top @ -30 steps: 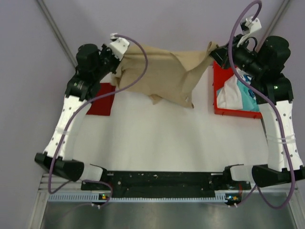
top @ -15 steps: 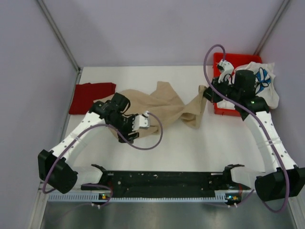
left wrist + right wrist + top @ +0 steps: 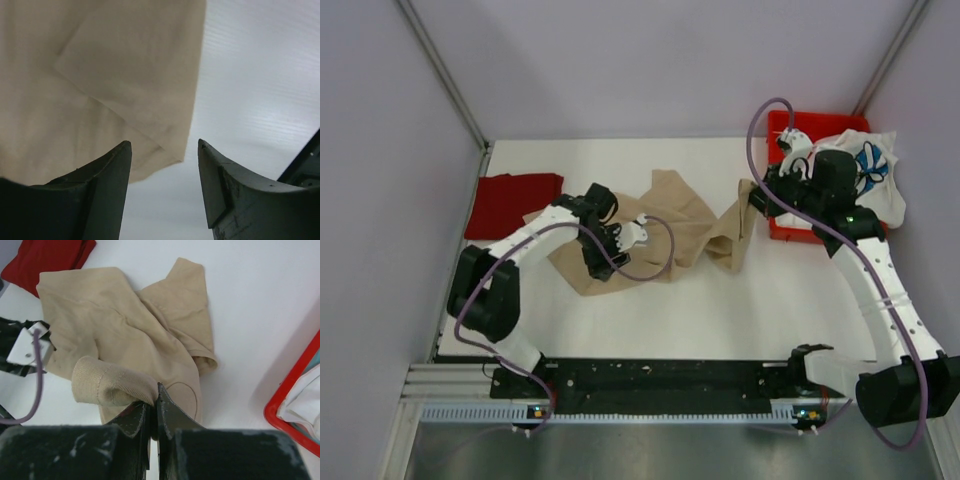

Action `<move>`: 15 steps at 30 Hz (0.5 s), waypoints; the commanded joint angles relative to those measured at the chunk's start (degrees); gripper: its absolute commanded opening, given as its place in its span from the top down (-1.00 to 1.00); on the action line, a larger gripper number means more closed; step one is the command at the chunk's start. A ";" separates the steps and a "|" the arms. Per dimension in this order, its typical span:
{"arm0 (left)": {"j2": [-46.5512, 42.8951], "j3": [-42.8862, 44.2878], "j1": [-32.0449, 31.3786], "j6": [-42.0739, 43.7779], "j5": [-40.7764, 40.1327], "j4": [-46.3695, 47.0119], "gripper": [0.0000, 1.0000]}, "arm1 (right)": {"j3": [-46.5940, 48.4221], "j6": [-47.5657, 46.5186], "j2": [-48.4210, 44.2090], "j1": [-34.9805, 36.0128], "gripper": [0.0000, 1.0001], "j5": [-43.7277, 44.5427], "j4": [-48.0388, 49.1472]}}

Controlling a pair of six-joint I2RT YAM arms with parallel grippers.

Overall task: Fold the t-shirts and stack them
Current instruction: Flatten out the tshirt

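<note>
The tan t-shirt (image 3: 665,228) lies crumpled across the middle of the white table (image 3: 720,310). My right gripper (image 3: 753,198) is shut on its ribbed collar (image 3: 107,382) at the shirt's right end, holding that edge high above the table; the jaws (image 3: 154,390) press together on the cloth. My left gripper (image 3: 599,260) hangs open over the shirt's near-left part, with a corner of the tan cloth (image 3: 110,80) and bare table between its fingers (image 3: 162,145), holding nothing. A dark red t-shirt (image 3: 510,203) lies folded at the far left. A white t-shirt with blue print (image 3: 868,165) drapes over the red bin.
The red bin (image 3: 788,228) stands at the far right, close behind my right wrist. Purple cables loop around both arms (image 3: 660,262). Grey walls close the table at the left, back and right. The black rail (image 3: 660,378) runs along the near edge.
A second ago both grippers held the tan shirt stretched out at the far side. It has come down onto the table, and my left gripper has opened, let go and shifted over the shirt's left part.
</note>
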 commanded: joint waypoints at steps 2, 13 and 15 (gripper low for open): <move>9.59 11.06 1.60 -6.77 5.05 8.68 -0.20 | -0.43 -0.98 -1.08 -0.36 1.00 0.86 2.61; 22.34 18.98 1.52 13.19 12.18 -0.36 -0.29 | -1.13 -0.98 -0.81 -0.36 1.00 1.39 2.78; 22.79 18.71 1.52 14.86 13.32 -0.90 -0.22 | -1.13 -0.98 -0.81 -0.36 1.00 1.48 2.70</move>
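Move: The left hand, fingers open, is above the near-left part of the beige t-shirt. The sleeve flap it goes for lies about 8 cm ahead, 5 cm to the right and 6 cm below. The shirt's near-left corner is some 4 cm left of the hand and 4 cm back; the folded red shirt is roughly 18 cm left and 16 cm ahead. From the right hand, the flap lies about 25 cm left, 3 cm back and 26 cm down. Forward and to the right goes the left hand, about 8 cm out and 5 cm across, skimming low from the shirt's near-left corner in over the cloth to the sleeve flap. It slows there and sinks, some 3 cm lower in all, turning about 10 degrees with its fingers still open either side of the flap. The right hand stays almost in place, keeping its pinch on the raised right end. ##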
